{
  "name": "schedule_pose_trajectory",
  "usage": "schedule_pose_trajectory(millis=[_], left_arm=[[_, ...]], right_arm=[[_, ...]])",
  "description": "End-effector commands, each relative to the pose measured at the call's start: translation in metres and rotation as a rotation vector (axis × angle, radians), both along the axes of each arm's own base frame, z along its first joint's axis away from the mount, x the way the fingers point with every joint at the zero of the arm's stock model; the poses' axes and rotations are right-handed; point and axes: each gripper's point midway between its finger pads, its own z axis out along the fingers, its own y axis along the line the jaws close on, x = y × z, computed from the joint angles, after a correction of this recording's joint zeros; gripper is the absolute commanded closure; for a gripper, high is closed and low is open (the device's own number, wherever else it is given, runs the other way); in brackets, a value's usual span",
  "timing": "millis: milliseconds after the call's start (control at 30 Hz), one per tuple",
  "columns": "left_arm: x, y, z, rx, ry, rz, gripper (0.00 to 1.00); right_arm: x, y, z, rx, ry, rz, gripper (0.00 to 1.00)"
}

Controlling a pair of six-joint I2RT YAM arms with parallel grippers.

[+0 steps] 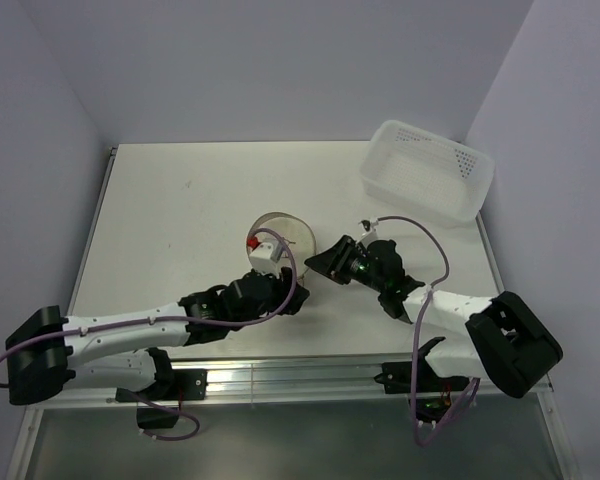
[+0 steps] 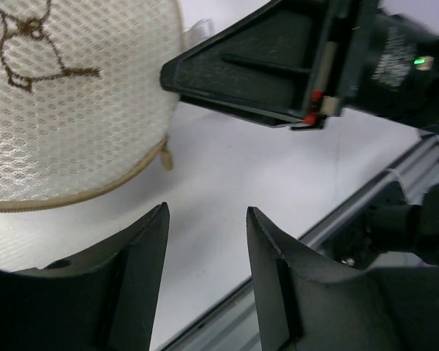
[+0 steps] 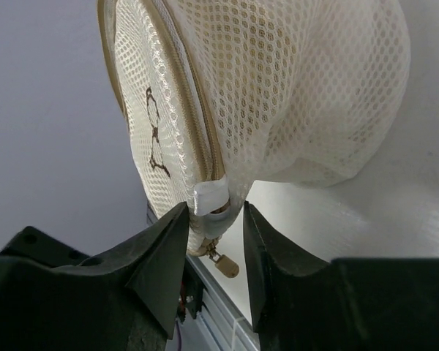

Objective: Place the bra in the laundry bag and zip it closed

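The laundry bag [image 1: 280,232] is a round cream mesh pouch standing near the middle of the table. Its lid [image 2: 51,95] carries a brown bra outline, and a tan zip pull [image 2: 166,157] hangs at the lid's edge. My right gripper [image 3: 215,206] is open, its jaws standing on either side of the white tab [image 3: 208,196] at the end of the zip, with a tan pull [image 3: 225,265] dangling just below. My left gripper [image 2: 206,208] is open over bare table beside the bag, holding nothing. The bra is out of view.
A white perforated plastic basket [image 1: 430,170] stands at the back right corner. The table's metal front rail [image 2: 336,219] runs in front of both grippers. The two grippers are close together, the right one [image 2: 278,66] just across from the left.
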Motion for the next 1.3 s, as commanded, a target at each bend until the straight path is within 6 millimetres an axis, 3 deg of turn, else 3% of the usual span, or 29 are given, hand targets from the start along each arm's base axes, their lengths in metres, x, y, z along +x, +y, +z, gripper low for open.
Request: schedule_pose_trajectory(millis=[0, 267, 500, 633, 967, 1167, 1200, 1233, 1267], left_arm=[[0.017, -0.003, -0.003, 0.026, -0.021, 0.081, 0.48], [0.032, -0.003, -0.015, 0.068, -0.034, 0.126, 0.47], [0.040, -0.010, -0.013, 0.051, -0.072, 0.111, 0.48], [0.047, -0.010, -0.018, 0.075, -0.082, 0.125, 0.55], [0.057, -0.009, -0.014, 0.085, -0.115, 0.159, 0.62], [0.062, -0.004, -0.014, 0.096, -0.136, 0.189, 0.79], [0.063, -0.002, -0.015, 0.106, -0.137, 0.196, 0.84], [0.063, -0.001, -0.016, 0.112, -0.137, 0.198, 0.96], [0.063, -0.001, -0.016, 0.114, -0.139, 0.199, 1.00]], right_arm=[[0.008, 0.014, 0.028, 0.057, -0.079, 0.025, 0.57], [0.008, 0.018, 0.023, 0.067, -0.067, 0.031, 0.73], [0.003, 0.020, 0.032, 0.094, -0.074, 0.039, 0.79], [0.001, 0.018, 0.033, 0.096, -0.072, 0.034, 0.83], [-0.004, 0.022, 0.036, 0.102, -0.077, 0.060, 0.89], [-0.005, 0.023, 0.037, 0.102, -0.077, 0.061, 0.90], [-0.006, 0.023, 0.037, 0.100, -0.076, 0.065, 0.91], [-0.006, 0.023, 0.037, 0.099, -0.077, 0.065, 0.92], [-0.006, 0.023, 0.037, 0.097, -0.077, 0.064, 0.92]])
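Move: The zip pull hangs on the laundry bag's near rim, about 5 cm straight ahead of the left hand and 5 cm below it. The white tab at the zip's end is 8 cm ahead of the left hand, 1 cm right and 4 cm down. From the right hand the tab is only about 1 cm to the left, level, and the pull some 3 cm back and 1 cm left. The bag's middle lies roughly 13 cm ahead and 5 cm left of the left hand, 8 cm lower. Close the right fingers on the white tab already between them, easing about 1.5 cm left and then 1 cm up, and keep the tab pinched. Meanwhile sink the half-open left gripper about 4 cm, then reach some 5 cm forward in all to the near rim beside the right fingertips, rolling its left side up slightly, and shut the fingers on the zip pull there. ##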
